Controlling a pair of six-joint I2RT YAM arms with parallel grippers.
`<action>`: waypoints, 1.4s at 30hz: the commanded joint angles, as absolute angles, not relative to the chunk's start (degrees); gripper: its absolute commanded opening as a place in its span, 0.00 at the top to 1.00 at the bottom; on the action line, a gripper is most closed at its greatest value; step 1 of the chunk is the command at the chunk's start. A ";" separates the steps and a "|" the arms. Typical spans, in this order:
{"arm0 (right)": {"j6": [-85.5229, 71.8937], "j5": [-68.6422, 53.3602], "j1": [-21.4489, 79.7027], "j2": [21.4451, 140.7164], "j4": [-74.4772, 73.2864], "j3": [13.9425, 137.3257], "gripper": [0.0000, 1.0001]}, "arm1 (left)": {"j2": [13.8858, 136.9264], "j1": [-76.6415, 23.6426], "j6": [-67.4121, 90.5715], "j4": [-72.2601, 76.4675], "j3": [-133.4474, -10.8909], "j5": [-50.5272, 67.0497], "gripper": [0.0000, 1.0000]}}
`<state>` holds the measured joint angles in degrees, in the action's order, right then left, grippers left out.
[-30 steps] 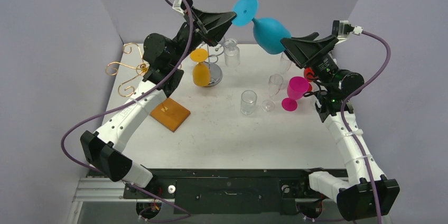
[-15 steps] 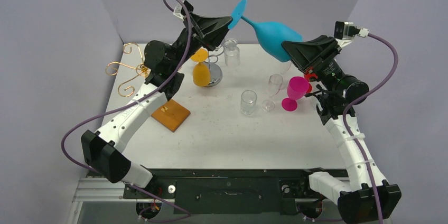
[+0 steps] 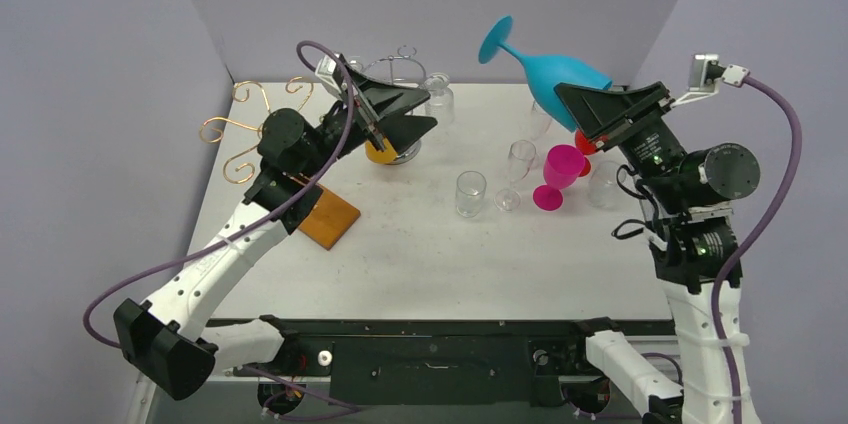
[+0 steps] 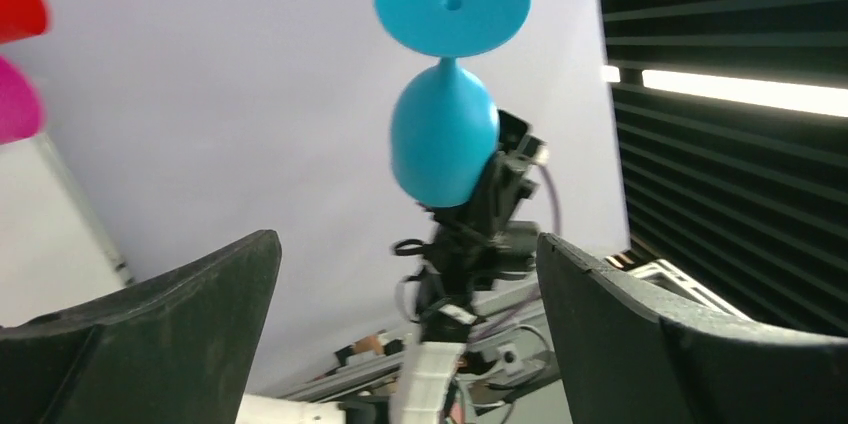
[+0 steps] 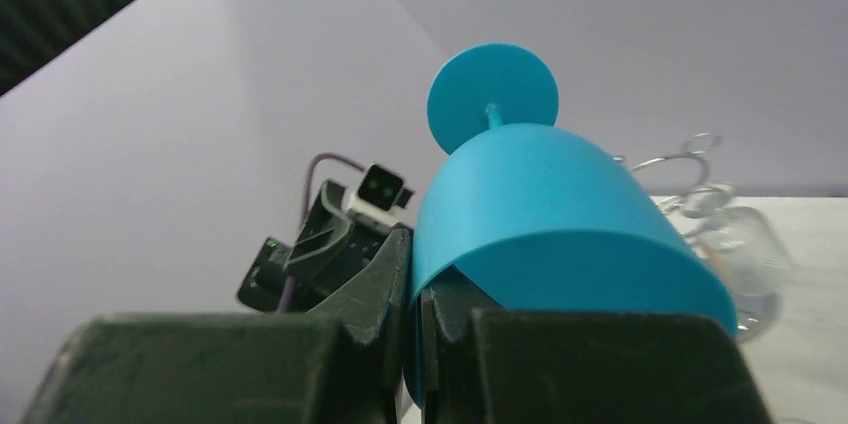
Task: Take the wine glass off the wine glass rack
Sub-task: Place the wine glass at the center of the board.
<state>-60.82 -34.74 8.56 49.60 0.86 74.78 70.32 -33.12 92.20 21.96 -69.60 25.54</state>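
Observation:
My right gripper (image 3: pixel 578 104) is shut on the rim of a blue wine glass (image 3: pixel 552 68). It holds the glass tilted in the air above the table's back right, foot up and to the left. In the right wrist view one finger is inside the bowl (image 5: pixel 560 214) and one outside, at the pinch (image 5: pixel 415 309). The silver wire rack (image 3: pixel 402 56) stands at the back centre, with an orange glass (image 3: pixel 378 152) at its base. My left gripper (image 3: pixel 425 116) is open and empty, in front of the rack. Its wrist view shows the blue glass (image 4: pixel 445 134) far ahead of the gripper (image 4: pixel 410 274).
A pink glass (image 3: pixel 560 172) and a red one (image 3: pixel 583 144) stand under my right gripper, with clear glasses (image 3: pixel 470 192) (image 3: pixel 518 169) beside them. A clear jar (image 3: pixel 437 99) stands by the rack. A gold wire rack (image 3: pixel 240 129) and an orange wooden block (image 3: pixel 325 216) are on the left.
My right gripper has carried the blue glass right and away from the rack. My left gripper has dropped down and back from the glass's foot.

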 commanded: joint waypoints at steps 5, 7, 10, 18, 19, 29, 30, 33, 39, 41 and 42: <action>-39.65 -11.48 7.89 49.89 -40.97 87.76 1.00 | 64.07 -32.60 68.61 1.71 -65.46 23.09 0.04; -37.79 -6.65 7.85 50.45 -46.05 89.14 1.00 | 62.83 -32.86 64.04 -3.26 -65.31 22.64 0.04; -36.16 1.35 7.82 51.19 -53.39 90.30 1.00 | 61.13 -33.79 56.06 -9.32 -65.46 21.06 0.04; -36.37 13.22 7.46 54.78 -66.93 90.99 1.00 | 56.77 -35.70 44.24 -20.98 -64.48 16.21 0.04; -36.16 13.69 7.29 55.40 -68.61 90.89 1.00 | 56.29 -35.78 43.45 -21.64 -64.36 16.16 0.04; -35.52 9.87 5.45 61.09 -65.55 80.21 1.00 | 54.04 -36.12 40.59 -22.92 -63.89 15.41 0.04; -35.62 9.42 5.45 62.29 -64.90 78.48 1.00 | 53.87 -36.12 40.55 -23.00 -63.96 15.45 0.04; -35.56 8.70 5.45 65.04 -61.78 76.26 1.00 | 53.64 -36.12 40.00 -23.14 -64.11 15.13 0.04; -33.76 10.02 4.12 72.41 -59.18 75.60 1.00 | 53.68 -36.12 39.67 -23.14 -65.00 15.13 0.04; -33.04 9.33 2.92 74.32 -58.73 75.31 1.00 | 53.72 -36.12 39.52 -23.17 -65.14 15.08 0.04; -32.50 9.15 2.52 75.14 -58.54 75.19 1.00 | 53.79 -36.12 39.43 -23.24 -65.18 15.11 0.04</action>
<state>-34.85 8.88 4.51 73.58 -61.89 75.24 54.52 -35.92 41.06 -23.90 -63.33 15.49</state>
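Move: Place on the board for the blue wine glass, which the right hand holds by its bowl: about 10 cm ahead of that hand, 20 to its right and some 52 below. Left of that spot stands the pink glass, 14 ahead of the hand and 13 right; a clear glass is 15 ahead and 26 right, the red glass 23 ahead and 22 right, all roughly 46 lower. From the left hand the spot lies 6 ahead, 34 right, 48 below. Swinging the blue glass to the right and then steeply down, the right hand drops some 34 cm and shifts about 14 right, edging forward late towards the free spot beside the pink glass; its shut fingers keep their pinch on the bowl while the wrist turns from pointing slightly up to steeply down. Empty and open, the left hand sinks about 16 cm, drifting left and slightly back as its fingers tip downward. ##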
